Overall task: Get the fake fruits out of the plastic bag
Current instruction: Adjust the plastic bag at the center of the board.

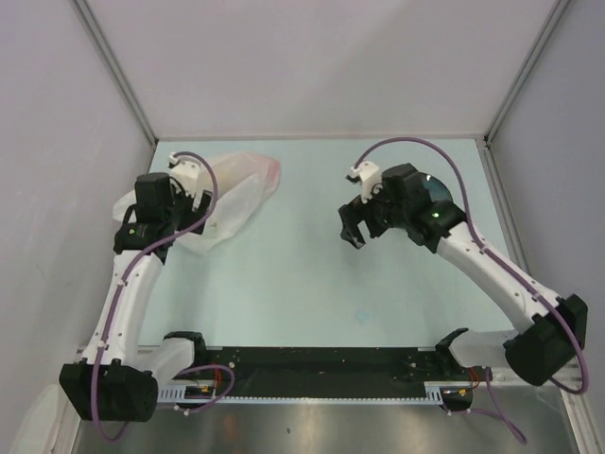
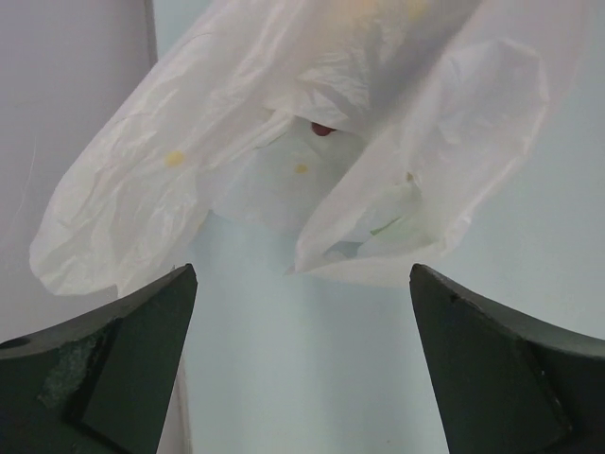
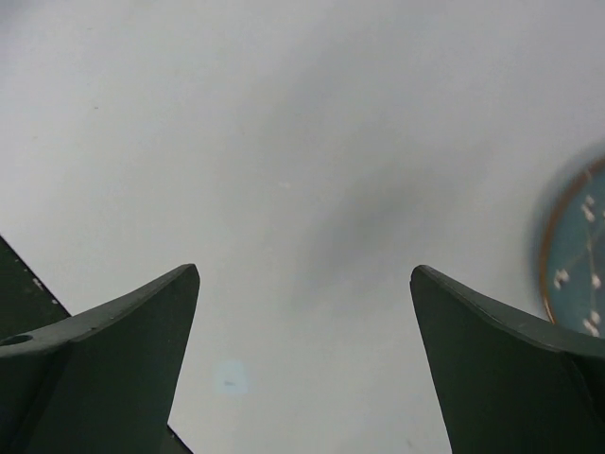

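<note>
The plastic bag lies crumpled at the table's back left, thin, white and translucent. A pink tint shows through its right end. In the left wrist view the plastic bag fills the upper half, with a small dark red bit of fake fruit and faint yellow patches showing through; the fake fruits are otherwise hidden inside. My left gripper hangs open just short of the bag's near edge, with nothing between its fingers. My right gripper is open over bare table at centre right, far from the bag.
A round dark blue-grey plate with a gold rim lies at the back right, mostly under the right arm. Grey walls close in the table on the left, back and right. A dark rail runs along the near edge.
</note>
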Tool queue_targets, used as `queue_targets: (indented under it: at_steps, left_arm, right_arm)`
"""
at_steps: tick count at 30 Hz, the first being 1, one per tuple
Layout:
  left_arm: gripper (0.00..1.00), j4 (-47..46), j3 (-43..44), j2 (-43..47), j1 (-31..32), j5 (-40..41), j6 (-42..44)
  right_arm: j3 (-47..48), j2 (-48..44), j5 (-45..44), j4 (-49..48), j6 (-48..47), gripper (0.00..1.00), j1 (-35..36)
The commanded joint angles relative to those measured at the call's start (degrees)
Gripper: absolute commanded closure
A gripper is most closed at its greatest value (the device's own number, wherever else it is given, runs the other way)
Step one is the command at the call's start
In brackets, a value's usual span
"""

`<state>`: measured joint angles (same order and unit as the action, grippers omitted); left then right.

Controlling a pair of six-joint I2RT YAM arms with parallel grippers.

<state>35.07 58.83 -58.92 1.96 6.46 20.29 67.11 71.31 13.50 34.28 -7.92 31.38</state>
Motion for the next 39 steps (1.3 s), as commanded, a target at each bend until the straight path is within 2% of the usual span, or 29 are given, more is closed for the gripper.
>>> queue_targets:
  at_steps: [1, 2, 5, 8, 13, 15, 18, 20, 23, 27, 32, 33, 36, 37, 39]
  left_arm:
    - [0.01, -1.1, 3.7, -2.9, -5.8, 0.4, -11.4]
    - [0.00, -0.9, 4.3, -4.1, -6.8, 3.6, -11.8]
    - [0.00, 1.7, 7.2, -8.7, -9.1, 4.2, -10.5]
    - [0.00, 2.8, 10.4, -11.7, -11.7, 6.4, -7.8]
    - [0.00, 7.3, 15.3, -20.3, -12.5, 12.5, -0.8]
    - [0.00, 9.9, 17.8, -23.5, -13.1, 10.4, 0.6]
    - [0.00, 2.8, 16.5, -21.4, -16.4, 9.3, 0.6]
    - [0.00, -6.6, 12.6, -19.7, -17.6, 14.2, 3.1]
    - [0.00, -11.7, 10.6, -20.0, -17.8, 18.1, 7.0]
    - [0.00, -10.0, 12.3, -23.8, -18.3, 15.6, 10.4]
    - [0.01, -7.3, 14.2, -30.0, -19.1, 12.5, 8.8]
    - [0.03, -6.2, 14.6, -31.3, -19.2, 12.2, 7.8]
    - [0.33, 2.1, 18.8, -35.6, -19.2, 6.7, 4.5]
    - [0.54, 4.3, 19.7, -35.5, -19.2, 4.9, 3.4]
    - [0.74, 7.1, 20.7, -33.9, -19.1, -2.4, 0.6]
  right_arm:
    - [7.2, 6.1, -1.3, -7.4, 1.3, 0.00, 7.5]
    - [8.5, 7.2, -1.8, -8.9, 1.0, 0.00, 10.8]
    - [13.0, 12.0, -4.3, -10.9, -0.2, 0.00, 15.0]
    - [15.1, 14.5, -5.8, -13.2, 1.9, 0.00, 16.3]
    - [15.7, 17.6, -4.6, -15.0, 4.5, 0.00, 16.6]
    - [16.3, 19.0, -4.5, -15.2, 5.4, 0.00, 16.5]
    - [17.3, 21.4, -2.9, -15.0, 7.3, 0.00, 16.3]
    - [17.7, 22.6, -2.8, -15.2, 8.8, 0.00, 16.4]
    - [18.1, 22.6, -2.9, -16.0, 9.3, 0.00, 16.3]
    - [18.1, 22.2, -4.2, -15.1, 8.4, 0.00, 15.7]
    - [18.1, 22.6, -4.7, -13.9, 8.5, 0.00, 14.9]
    - [18.1, 23.0, -4.6, -13.9, 8.2, 0.00, 14.9]
    - [18.2, 23.5, -4.4, -14.1, 8.1, 0.00, 14.9]
    - [18.3, 23.9, -4.0, -14.8, 8.0, 0.00, 15.1]
    - [18.9, 25.7, -2.9, -15.7, 5.5, 0.01, 16.2]
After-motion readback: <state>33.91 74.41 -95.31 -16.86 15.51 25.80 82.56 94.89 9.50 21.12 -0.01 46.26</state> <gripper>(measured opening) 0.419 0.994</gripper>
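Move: The plastic bag's loose left corner lies about 16 cm left of the left hand, 6 cm ahead and some 11 cm below; the middle of the bag is some 8 cm straight ahead of that hand, well below it. For the right hand, the bag's pink far end is about 19 cm to its left, 15 cm farther out and about 16 cm down, while the dark bowl sits some 17 cm to its right and 10 cm ahead, also below. The left fingers close to under half open around the loose film at the bag's left corner, bunching it between the pads. To get there the hand sweeps about 16 cm left and 5 cm forward, turning some 25 degrees counter-clockwise, then drops roughly 8 cm as the wrist tips down. The right hand, still wide open, swings about 15 cm left towards the pink end and eases to a near stop, touching nothing. ##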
